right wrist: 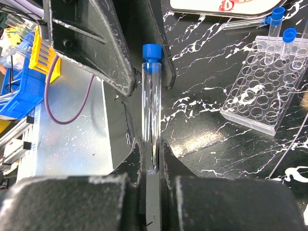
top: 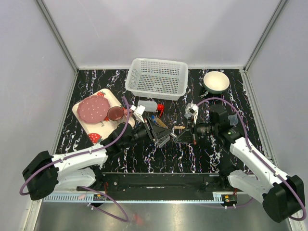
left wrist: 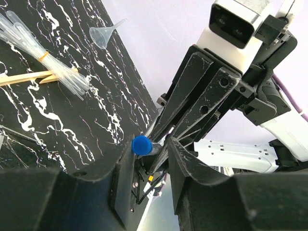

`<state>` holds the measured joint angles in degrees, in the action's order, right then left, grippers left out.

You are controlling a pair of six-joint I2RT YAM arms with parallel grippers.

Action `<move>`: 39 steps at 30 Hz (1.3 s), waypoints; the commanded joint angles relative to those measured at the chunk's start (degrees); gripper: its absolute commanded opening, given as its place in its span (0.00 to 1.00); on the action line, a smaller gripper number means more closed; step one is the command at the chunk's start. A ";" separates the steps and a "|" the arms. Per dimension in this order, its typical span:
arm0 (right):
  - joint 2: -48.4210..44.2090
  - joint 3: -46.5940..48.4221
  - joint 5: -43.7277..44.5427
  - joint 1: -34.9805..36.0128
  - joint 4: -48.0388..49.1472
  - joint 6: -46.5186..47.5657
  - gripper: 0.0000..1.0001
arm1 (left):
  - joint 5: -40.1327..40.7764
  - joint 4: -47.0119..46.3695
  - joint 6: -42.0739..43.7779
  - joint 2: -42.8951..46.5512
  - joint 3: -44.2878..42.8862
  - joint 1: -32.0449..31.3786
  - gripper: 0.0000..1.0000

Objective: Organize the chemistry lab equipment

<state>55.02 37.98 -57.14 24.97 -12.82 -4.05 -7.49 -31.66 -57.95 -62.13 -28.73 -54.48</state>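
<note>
A clear blue-capped test tube (right wrist: 151,110) lies level above the table, and my right gripper (right wrist: 152,144) is shut on its closed bottom end. Its blue cap (left wrist: 142,144) sits between the jaws of my left gripper (left wrist: 147,154), which is open: the cap touches one finger (left wrist: 122,168) and a gap shows at the other. The two grippers meet at mid-table (top: 173,132). A clear tube rack (right wrist: 260,91) holds two capped tubes (right wrist: 288,38), and another tube (right wrist: 245,22) lies beside it. Banded pipettes (left wrist: 43,53), wooden sticks (left wrist: 24,77) and a small funnel (left wrist: 103,34) lie on the table.
A red-capped bottle (top: 149,106) lies below the white mesh basket (top: 157,77) at the back. A white bowl (top: 216,82) stands back right. The strawberry-print tray (top: 82,120), with a pink plate and mug, is at the left.
</note>
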 commanded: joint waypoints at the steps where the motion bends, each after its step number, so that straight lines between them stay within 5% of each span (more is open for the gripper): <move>1: -1.23 -0.53 -1.57 -0.36 1.57 -0.43 0.02 | -0.34 -3.41 -0.49 -0.27 -2.56 -0.10 0.33; 7: -2.11 -1.32 -1.22 -0.62 1.57 -0.25 0.12 | -1.04 -2.80 -0.32 0.34 -2.47 -0.19 0.06; 11: -3.43 -1.24 -1.39 -1.94 0.70 0.10 0.46 | 0.27 2.99 0.65 3.58 -1.42 1.30 0.02; 12: -3.69 -1.15 -1.39 -2.38 0.17 0.36 0.63 | 1.06 4.75 1.43 4.64 -1.07 1.83 0.01; 15: -4.49 -0.45 -0.60 -4.14 -2.38 1.77 0.85 | 5.45 15.20 4.33 9.91 -0.36 4.11 0.00; 17: -4.66 -0.01 1.15 -5.36 -4.83 3.17 0.91 | 10.35 23.63 6.18 13.51 -0.53 5.52 0.00; 24: 2.44 8.04 4.32 -9.49 -11.60 8.79 0.95 | 22.42 37.81 17.16 14.50 -3.52 6.84 0.00; 29: 16.22 19.23 6.26 -12.13 -23.03 20.29 0.95 | 26.47 36.50 24.10 9.23 -6.07 6.84 0.00; 39: 17.22 14.67 3.00 -19.87 -17.15 26.99 0.95 | 32.36 31.84 31.76 -0.96 -9.15 6.67 0.00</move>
<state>73.78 53.98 -53.23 6.02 -30.81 18.15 20.40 4.60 -31.14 -60.99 -34.96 -47.88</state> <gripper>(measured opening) 0.954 0.146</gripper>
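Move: The test tube lies crosswise between the two grippers: its middle is about 3 cm to the left gripper's right and 3 cm to the right gripper's left. From the left gripper the tube rack is roughly 12 cm ahead, 5 cm left and 19 cm below. From the right gripper the bundle of pipettes is some 18 cm ahead, 9 cm right, with the wooden sticks about 15 cm ahead, 8 cm right, both some 18 cm below. Close the left fingers on the capped end of the test tube, then open the right fingers wide and back them off to the right. Swing the left gripper left, then down and forward, about 12 cm left in all, rolling its fingers some 45 degrees downward to bring the tube towards the rack. Send the empty right gripper about 11 cm forward and slightly down, towards the pipettes. ##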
